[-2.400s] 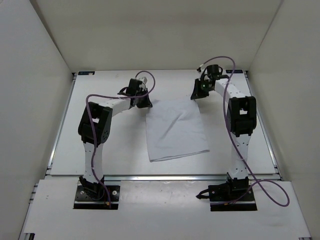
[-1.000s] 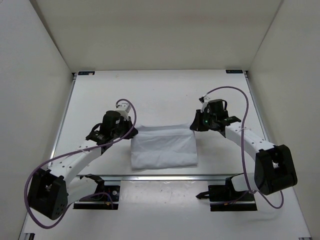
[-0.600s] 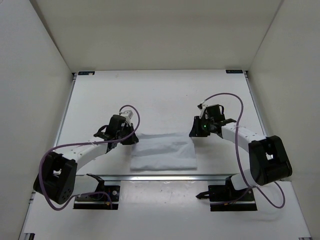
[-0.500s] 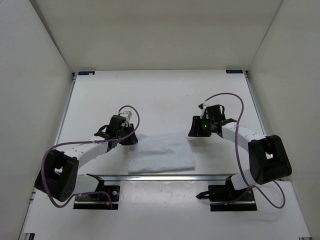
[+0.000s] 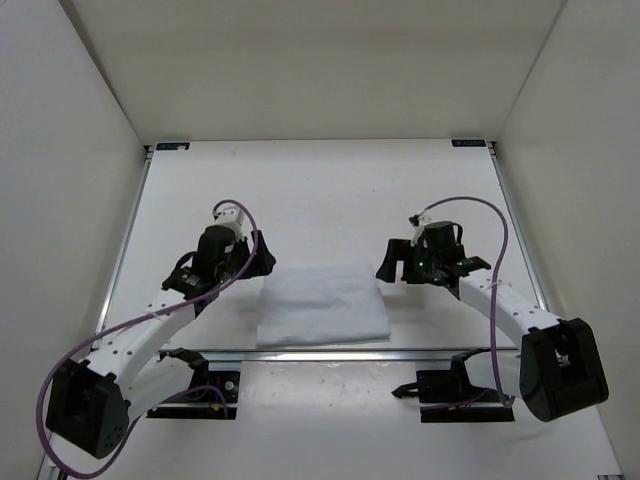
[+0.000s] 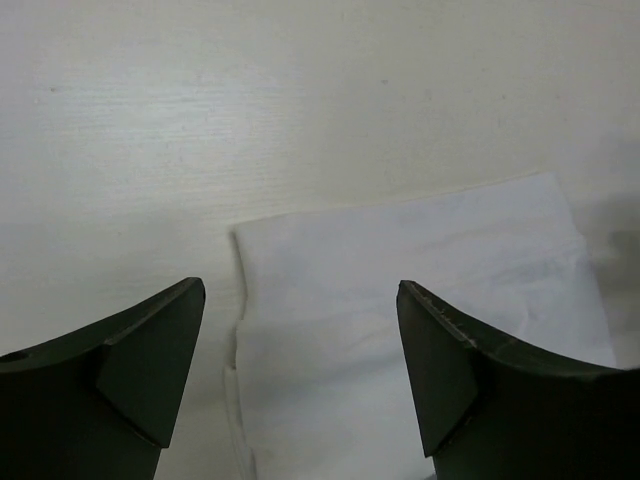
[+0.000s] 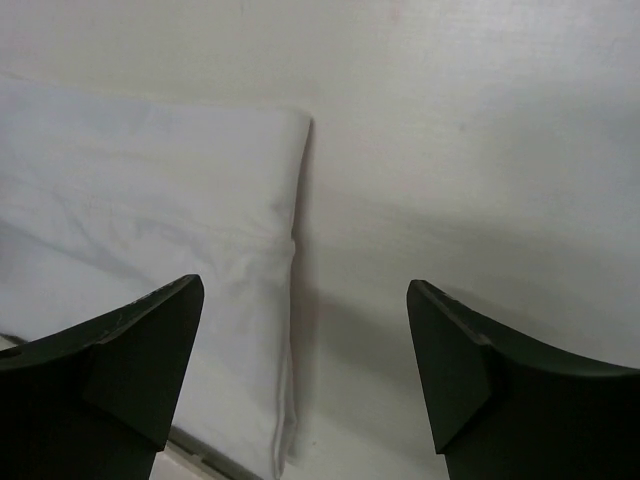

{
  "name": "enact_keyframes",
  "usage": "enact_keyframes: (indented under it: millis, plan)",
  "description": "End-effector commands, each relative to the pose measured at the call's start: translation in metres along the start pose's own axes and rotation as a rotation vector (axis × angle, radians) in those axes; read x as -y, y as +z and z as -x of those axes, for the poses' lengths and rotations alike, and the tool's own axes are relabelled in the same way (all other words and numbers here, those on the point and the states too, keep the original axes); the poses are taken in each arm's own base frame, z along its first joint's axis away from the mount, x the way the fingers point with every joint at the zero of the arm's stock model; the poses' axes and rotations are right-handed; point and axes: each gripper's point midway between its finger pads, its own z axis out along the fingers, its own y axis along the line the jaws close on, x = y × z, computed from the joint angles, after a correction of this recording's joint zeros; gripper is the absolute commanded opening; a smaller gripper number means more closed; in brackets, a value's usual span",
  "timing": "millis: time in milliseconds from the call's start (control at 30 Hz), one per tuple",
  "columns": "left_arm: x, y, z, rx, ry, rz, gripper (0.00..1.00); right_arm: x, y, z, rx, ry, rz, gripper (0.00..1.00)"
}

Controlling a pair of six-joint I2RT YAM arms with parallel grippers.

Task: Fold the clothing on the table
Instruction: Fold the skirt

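The clothing (image 5: 322,305) lies folded as a flat white rectangle on the table (image 5: 320,190), close to its near edge. My left gripper (image 5: 258,258) hovers at the cloth's far left corner, open, with nothing between its fingers. In the left wrist view the clothing (image 6: 420,270) shows stacked layers along its left edge, below the left gripper (image 6: 300,288). My right gripper (image 5: 392,265) is at the far right corner, also open and empty. The right wrist view has the clothing (image 7: 150,180) ending at a folded edge under the right gripper (image 7: 305,288), with bare table (image 7: 480,120) beside it.
A metal rail (image 5: 330,353) runs just in front of the cloth, and another rail (image 5: 125,250) follows the table's left side. White side walls (image 5: 60,200) close in the table. Both arm bases (image 5: 195,392) sit at the near edge.
Both grippers went from shut on the cloth's far corners to open and let it go. The cloth has settled flat in its folded shape, and both grippers have drawn slightly away.
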Motion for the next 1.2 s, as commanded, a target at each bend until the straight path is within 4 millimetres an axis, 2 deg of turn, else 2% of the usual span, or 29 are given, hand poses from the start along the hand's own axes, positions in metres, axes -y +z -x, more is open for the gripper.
enact_keyframes:
  millis: [0,67,233,267,333,400,433,533,567,667,800,867,933,967,1033,1067,1133,1167]
  plan:
    - [-0.011,-0.01,-0.036,-0.056,-0.071,0.046,0.87,-0.008,0.001,-0.035,-0.051,0.054,0.027,0.79]
    - [-0.015,-0.009,-0.055,-0.09,-0.085,0.063,0.83,-0.008,0.004,-0.051,-0.089,0.082,0.018,0.79]
    - [-0.02,-0.008,-0.077,-0.158,-0.101,0.095,0.79,-0.01,0.013,-0.075,-0.192,0.077,-0.016,0.77]
    - [-0.02,-0.008,-0.082,-0.169,-0.106,0.094,0.77,-0.011,0.015,-0.08,-0.216,0.083,-0.01,0.74]
    - [-0.02,-0.007,-0.091,-0.183,-0.123,0.081,0.74,-0.011,0.018,-0.091,-0.262,0.098,0.001,0.64]
    - [-0.023,-0.006,-0.104,-0.197,-0.139,0.075,0.7,-0.012,0.022,-0.094,-0.277,0.093,0.007,0.48]
    - [-0.02,-0.005,-0.102,-0.194,-0.141,0.065,0.69,-0.015,0.025,-0.097,-0.289,0.088,0.014,0.44]
    - [-0.022,-0.003,-0.115,-0.234,-0.152,0.06,0.68,-0.015,0.032,-0.107,-0.346,0.09,0.011,0.26]
    - [-0.026,-0.003,-0.122,-0.255,-0.147,0.073,0.67,-0.017,0.034,-0.108,-0.356,0.086,0.017,0.23]
    - [-0.024,0.002,-0.124,-0.277,-0.139,0.077,0.61,-0.019,0.043,-0.106,-0.364,0.089,0.019,0.13]
    - [-0.022,0.012,-0.13,-0.314,-0.134,0.074,0.47,-0.021,0.052,-0.09,-0.348,0.073,0.014,0.0]
    - [-0.022,0.017,-0.13,-0.327,-0.125,0.081,0.38,-0.016,0.055,-0.078,-0.324,0.075,-0.007,0.0]
    - [-0.016,0.026,-0.12,-0.331,-0.113,0.068,0.34,-0.008,0.057,-0.059,-0.28,0.065,-0.025,0.0]
    - [-0.018,0.03,-0.125,-0.352,-0.11,0.074,0.3,-0.003,0.057,-0.056,-0.28,0.073,-0.033,0.0]
    - [-0.013,0.042,-0.106,-0.33,-0.079,0.068,0.25,0.005,0.059,-0.03,-0.23,0.072,-0.048,0.0]
    - [-0.016,0.047,-0.108,-0.348,-0.078,0.086,0.22,0.014,0.057,-0.024,-0.223,0.086,-0.059,0.01]
    - [-0.012,0.061,-0.087,-0.324,-0.053,0.077,0.19,0.026,0.06,0.0,-0.187,0.086,-0.078,0.0]
    - [-0.015,0.067,-0.087,-0.337,-0.06,0.088,0.17,0.029,0.059,0.003,-0.186,0.08,-0.088,0.0]
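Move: The skirt lies flat between the grippers. From the left gripper its middle is about 12 cm right, 8 cm back and 11 cm below, with its left edge almost straight back by 8 cm; the metal rail is straight behind, roughly 17 cm. From the right gripper the skirt's middle is some 15 cm left, 7 cm back and 7 cm below, its right edge only about 2 cm left and 6 cm back. Draw both open grippers back and down to the skirt's side edges, the left sinking about 10 cm, the right some 6 cm while working left, and tip the fingers nearly 20 degrees steeper. Pinch the left edge with the left gripper and the right edge with the right, which shuts earlier; then, staying low, drag both forward some 5 cm and to the right. ##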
